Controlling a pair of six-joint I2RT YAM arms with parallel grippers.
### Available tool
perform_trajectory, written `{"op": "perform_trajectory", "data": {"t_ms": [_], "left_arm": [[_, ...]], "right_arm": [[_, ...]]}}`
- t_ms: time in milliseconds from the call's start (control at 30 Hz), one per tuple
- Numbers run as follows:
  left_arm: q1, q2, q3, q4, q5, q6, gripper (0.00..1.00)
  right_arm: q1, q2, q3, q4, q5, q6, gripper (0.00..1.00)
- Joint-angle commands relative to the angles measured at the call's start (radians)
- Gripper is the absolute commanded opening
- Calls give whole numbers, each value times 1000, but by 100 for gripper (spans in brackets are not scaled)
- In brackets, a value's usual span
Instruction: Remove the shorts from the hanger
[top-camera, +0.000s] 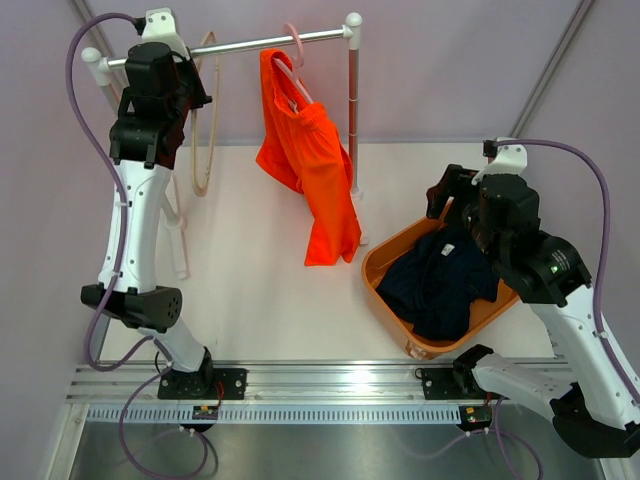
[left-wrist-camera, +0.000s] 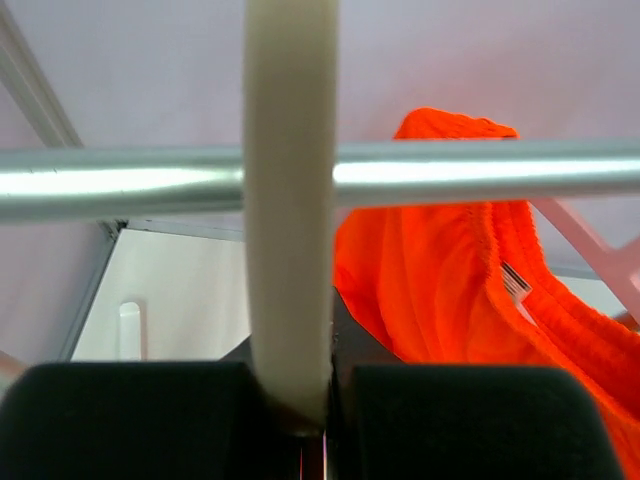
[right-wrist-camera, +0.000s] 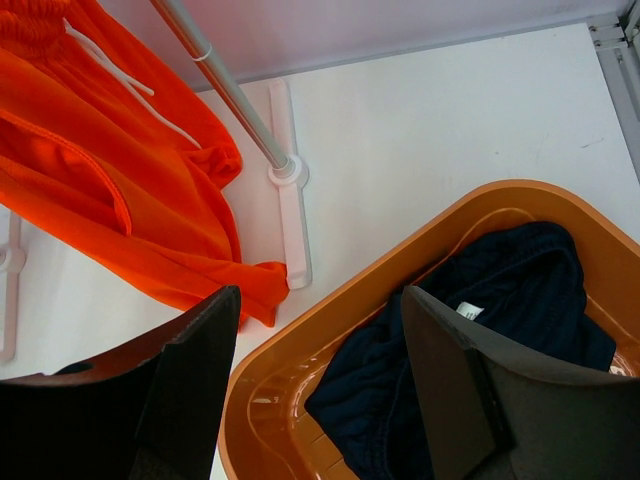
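Observation:
The bright orange shorts (top-camera: 310, 160) hang from a pink hanger (top-camera: 293, 55) on the silver rail (top-camera: 260, 42); in the left wrist view the orange shorts (left-wrist-camera: 450, 290) show just behind that rail (left-wrist-camera: 480, 168). The navy shorts (top-camera: 440, 285) lie crumpled in the orange basket (top-camera: 380, 255). My left gripper (top-camera: 192, 92) is up at the rail's left end, shut on an empty cream hanger (left-wrist-camera: 290, 200). My right gripper (right-wrist-camera: 320, 335) hovers open over the basket's far rim (right-wrist-camera: 330, 300), nothing between its fingers (right-wrist-camera: 190, 380), with the navy shorts (right-wrist-camera: 500, 290) below.
The cream hanger (top-camera: 205, 120) dangles beside the rack's left post. The rack's right pole (right-wrist-camera: 225, 85) ends in a white foot (right-wrist-camera: 290, 220) on the table, next to the orange shorts' hem (right-wrist-camera: 130, 200). A metal rail (top-camera: 320, 385) runs along the near edge.

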Motion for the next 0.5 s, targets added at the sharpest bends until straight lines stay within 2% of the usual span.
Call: {"op": "perform_trajectory", "data": {"t_ms": [0,233,467], "left_arm": [[38,56,82,54,-40,41,0],[100,113,86,146,-14,43,0],[114,126,30,162,-9,38,0]], "right_arm": [[-5,-1,45,18,-30,-17,73],[-5,-7,38,1,-28,-21,73],[-5,-2,15,10,-51,-1,73]]}}
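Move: Just ahead of the left hand, which holds the empty hanger, the stretch of rail for its hook lies about 3 cm farther out, 5 cm to the left and 7 cm above. The rail's left end is some 22 cm to the left, level in reach and 7 cm up; the orange shorts hang about 20 cm to the right, level in reach, their middle some 15 cm below. From the right hand that rail stretch is about 20 cm ahead, 50 cm left and 15 cm up. Keeping its shut grip on the empty hanger, the left hand pushes in under the rail, about 5 cm forward and nearly as far left, away from the orange shorts, while sinking some 4 cm to lower the hook towards the rail. The wrist swings slightly counter-clockwise, and the hand slows towards the end. ##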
